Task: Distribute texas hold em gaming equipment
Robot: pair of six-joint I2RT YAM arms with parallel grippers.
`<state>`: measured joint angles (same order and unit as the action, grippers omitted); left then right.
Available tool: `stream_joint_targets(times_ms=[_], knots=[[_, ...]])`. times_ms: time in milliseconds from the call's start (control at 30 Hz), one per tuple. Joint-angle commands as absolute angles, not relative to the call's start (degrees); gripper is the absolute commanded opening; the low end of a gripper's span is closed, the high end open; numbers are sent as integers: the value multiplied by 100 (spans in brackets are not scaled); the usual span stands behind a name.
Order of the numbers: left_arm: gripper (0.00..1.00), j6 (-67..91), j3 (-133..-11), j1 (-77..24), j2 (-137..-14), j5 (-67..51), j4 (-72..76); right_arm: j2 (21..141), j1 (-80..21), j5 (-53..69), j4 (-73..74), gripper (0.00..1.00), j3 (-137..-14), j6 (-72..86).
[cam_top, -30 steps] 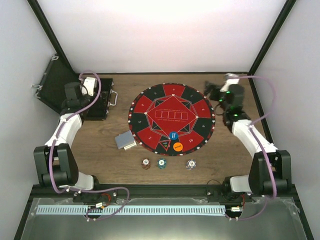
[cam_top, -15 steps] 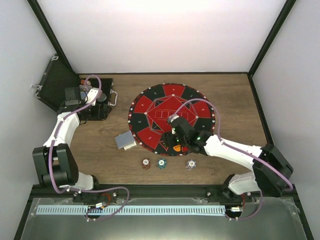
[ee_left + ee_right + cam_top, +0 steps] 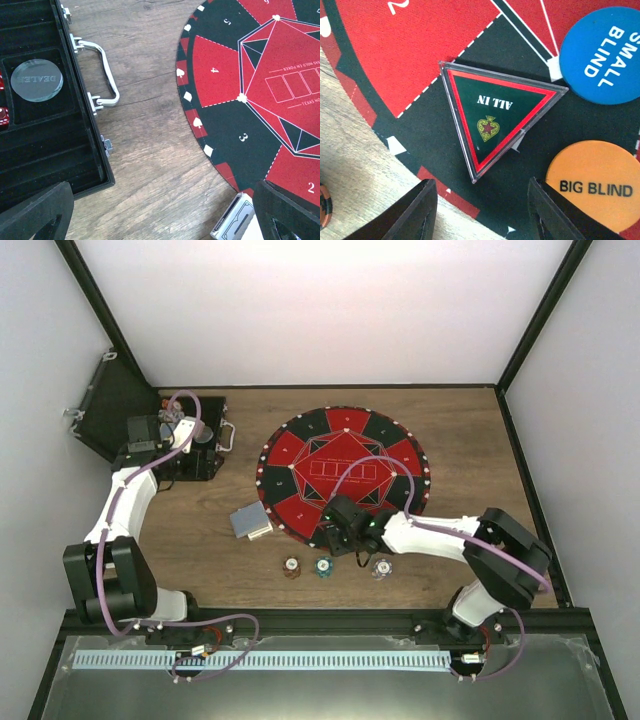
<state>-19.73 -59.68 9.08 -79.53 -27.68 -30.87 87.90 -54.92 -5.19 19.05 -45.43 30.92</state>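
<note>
The round red-and-black poker mat (image 3: 345,455) lies mid-table. My right gripper (image 3: 338,528) hovers low over its near edge, open. Just beyond its fingertips (image 3: 412,215) lies a triangular ALL IN marker (image 3: 497,112). A blue SMALL BLIND disc (image 3: 605,55) and an orange BIG BLIND disc (image 3: 595,185) lie to its right; both are hidden under the wrist in the top view. The grey-blue card deck (image 3: 250,522) sits left of the mat. A brown, a teal and a white stack of chips stand in front. My left gripper (image 3: 190,440) is open by the case.
The open black case (image 3: 40,140) with its metal handle (image 3: 102,75) stands at the far left, holding a clear DEALER disc (image 3: 36,80) and red dice (image 3: 3,117). The card deck's (image 3: 235,220) corner shows by my left finger. Frame posts border the table.
My right arm swung from the far right corner across the mat down to its near edge, and its jaws narrowed. The left arm barely shifted.
</note>
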Motion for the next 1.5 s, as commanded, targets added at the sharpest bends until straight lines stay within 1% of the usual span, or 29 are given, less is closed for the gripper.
stream_joint_targets(times_ms=[0, 200, 333, 433, 533, 667, 833, 900, 1000, 1233, 1467], knots=[[100, -1976, -6106, 932, -7858, -2900, -3186, 9024, -5537, -645, 1985, 50, -4916, 3087], [100, -1926, -6140, 934, -7884, -2932, -3177, 9380, -5537, -676, 1957, 42, -5143, 2964], [100, -1911, -6185, 932, -7910, -3043, -3225, 9603, -5537, -733, 1983, 41, -5285, 2908], [100, -1884, -6242, 926, -7899, -3071, -3259, 9735, -5537, -779, 2023, 36, -5363, 2888], [100, -1893, -6249, 929, -7868, -3094, -3271, 9760, -5537, -835, 2088, 35, -5389, 2892], [100, -1903, -6242, 931, -7847, -3084, -3283, 9730, -5537, -935, 2218, 36, -5390, 2883], [100, -1898, -6237, 929, -7838, -3118, -3289, 9550, -5537, -1047, 2482, 47, -5409, 2907], [100, -1898, -6244, 934, -7832, -3115, -3293, 9472, -5538, -1098, 2512, 49, -5388, 2933], [100, -1907, -6249, 932, -7815, -3166, -3319, 9499, -5537, -1124, 2483, 49, -5417, 2936], [100, -1898, -6249, 936, -7778, -3156, -3315, 9895, -5580, -1045, 2224, 44, -5623, 2868], [100, -1776, -6339, 933, -7854, -3220, -3321, 10465, -5590, -1245, 1994, 28, -6061, 2629]])
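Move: Lying on the mat about 4 cm ahead of the right fingertips and 1 cm to their left is the triangular all-in button, roughly 2 cm below them. The small blind button is some 8 cm ahead and 3 cm right of that hand, the big blind about 3 cm ahead and 5 cm right; the teal chips sit 4 cm back and 2 cm left. From the left hand the all-in button is some 12 cm back, 27 cm right and 16 cm down. Closing in on the all-in button, the half-open right gripper slides forward-left and down while narrowing, then backs off to the right by 1–2 cm, opening a little and tilting some 10 degrees. It then reaches forward-left again, narrowing until its fingers straddle and touch both side edges of the button's near point, about 4 cm on from the start and 2 cm lower. ##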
